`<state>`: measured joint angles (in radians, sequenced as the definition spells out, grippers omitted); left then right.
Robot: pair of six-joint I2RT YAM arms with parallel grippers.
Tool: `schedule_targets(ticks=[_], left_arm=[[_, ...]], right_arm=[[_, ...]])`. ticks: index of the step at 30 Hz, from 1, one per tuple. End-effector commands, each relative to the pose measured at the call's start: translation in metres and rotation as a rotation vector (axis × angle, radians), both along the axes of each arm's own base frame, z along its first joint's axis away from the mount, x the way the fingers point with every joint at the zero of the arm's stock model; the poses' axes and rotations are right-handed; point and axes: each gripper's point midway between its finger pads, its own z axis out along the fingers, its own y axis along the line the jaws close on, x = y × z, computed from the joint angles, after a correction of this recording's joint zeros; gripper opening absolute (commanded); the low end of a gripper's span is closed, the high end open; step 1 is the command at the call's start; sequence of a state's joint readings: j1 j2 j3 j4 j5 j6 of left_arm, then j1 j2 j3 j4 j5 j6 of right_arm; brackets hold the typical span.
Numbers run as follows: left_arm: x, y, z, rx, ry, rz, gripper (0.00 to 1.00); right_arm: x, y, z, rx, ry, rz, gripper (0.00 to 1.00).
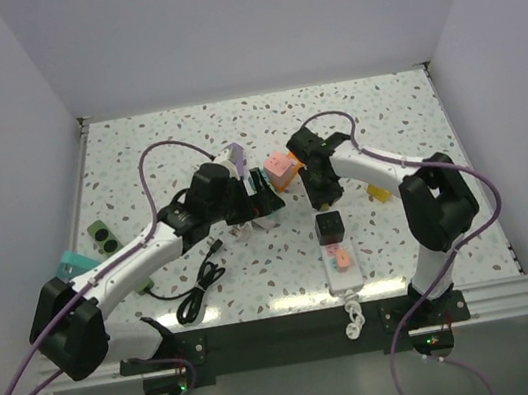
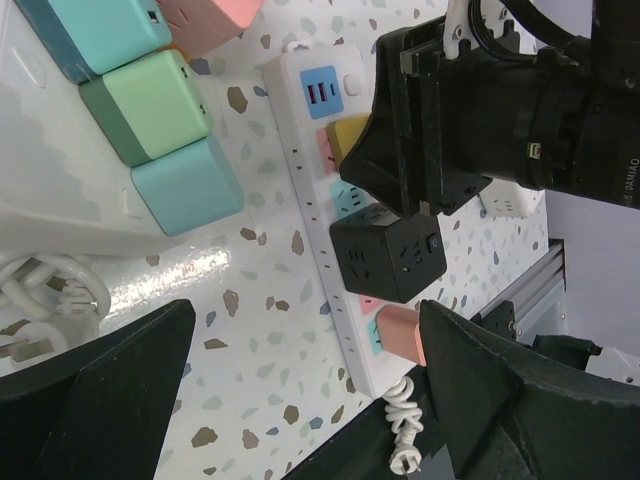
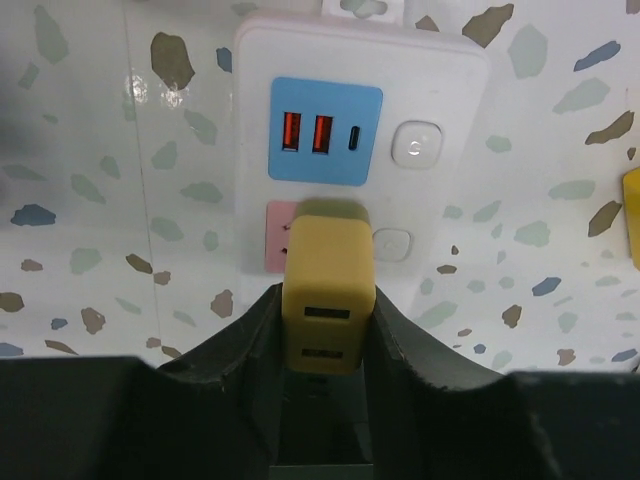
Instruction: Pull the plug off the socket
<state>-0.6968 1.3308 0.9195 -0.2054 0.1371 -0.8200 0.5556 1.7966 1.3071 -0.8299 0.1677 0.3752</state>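
A white power strip (image 1: 343,277) lies at the front centre of the table. It holds a black cube adapter (image 1: 330,226) and a pink plug (image 1: 341,261). My right gripper (image 1: 323,192) stands over the strip's far end, shut on a yellow plug (image 3: 328,270) that sits over the pink socket (image 3: 273,236) beside the USB panel. I cannot tell whether the plug's pins are still in the socket. The left wrist view shows the strip (image 2: 312,205), the yellow plug (image 2: 349,134) and my right gripper (image 2: 425,135). My left gripper (image 1: 256,200) is open and empty, left of the strip.
A second white strip (image 2: 40,170) with teal, green and blue cubes (image 2: 150,105) lies by my left gripper, and a pink cube (image 1: 282,166) is behind it. A black cable (image 1: 198,290), a teal block (image 1: 77,261) and a small yellow piece (image 1: 380,193) lie around. The strip's white cord (image 1: 353,319) hangs at the front edge.
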Motion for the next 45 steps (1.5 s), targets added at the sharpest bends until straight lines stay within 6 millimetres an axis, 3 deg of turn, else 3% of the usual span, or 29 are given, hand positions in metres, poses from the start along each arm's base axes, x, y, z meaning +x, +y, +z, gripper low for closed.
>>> schedule_targets(ticks=[1, 2, 3, 9, 11, 18, 26, 36, 43, 45], left_arm=[[0.002, -0.013, 0.001, -0.044, -0.011, -0.029, 0.99], [0.003, -0.015, 0.002, -0.050, -0.020, -0.032, 0.99], [0.004, -0.016, -0.001, -0.048, -0.016, -0.032, 0.99], [0.011, -0.033, -0.008, -0.082, -0.019, -0.044, 0.99], [0.015, -0.045, -0.001, -0.114, -0.052, -0.056, 1.00], [0.022, -0.062, -0.010, -0.096, -0.080, -0.037, 1.00], [0.021, -0.069, -0.004, -0.145, -0.150, 0.022, 1.00], [0.022, -0.068, -0.029, -0.067, -0.145, 0.117, 1.00], [0.033, -0.060, -0.024, -0.084, -0.159, 0.219, 0.98], [0.031, -0.066, -0.023, -0.104, -0.157, 0.195, 0.97]], right_arm=[[0.014, 0.004, -0.001, 0.005, -0.057, -0.014, 0.00], [0.014, 0.007, 0.016, 0.050, -0.097, -0.007, 0.00], [0.006, 0.004, 0.015, 0.059, -0.096, -0.006, 0.00], [-0.025, 0.034, 0.069, 0.361, -0.167, 0.091, 0.00], [-0.032, 0.041, 0.079, 0.423, -0.166, 0.112, 0.00], [-0.053, 0.057, 0.115, 0.589, -0.179, 0.152, 0.00], [-0.061, 0.065, 0.117, 0.645, -0.150, 0.184, 0.00], [-0.070, 0.081, 0.128, 0.753, -0.127, 0.247, 0.00], [-0.079, 0.081, 0.135, 0.773, -0.120, 0.278, 0.00], [-0.080, 0.081, 0.136, 0.779, -0.121, 0.281, 0.00]])
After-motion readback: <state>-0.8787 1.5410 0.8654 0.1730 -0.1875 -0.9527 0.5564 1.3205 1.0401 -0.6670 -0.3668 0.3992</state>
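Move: The right fingers are already shut on the yellow plug in the white power strip, whose far end is about 6 cm ahead of and 4 cm below this hand; the black cube sits some 6 cm back, a little lower, and the loose yellow block about 12 cm to the right and 1 cm ahead. From the open left hand the strip's far end is roughly 10 cm ahead, 14 cm right and 14 cm down, the teal block about 5 cm ahead, 2 cm right and 9 cm down. Keeping its pinch on the yellow plug, the right hand hoists it with the strip about 9 cm up, 8 cm back and 6 cm left towards the left hand, rolling so that its left side rises some 35 degrees; most of the lift comes early, then it eases back before a last rise to the left. The left hand comes to meet it, about 6 cm right while sinking a few centimetres, then creeps forward with a slight counter-clockwise turn, its fingers staying wide open astride the strip's raised far end without closing. ##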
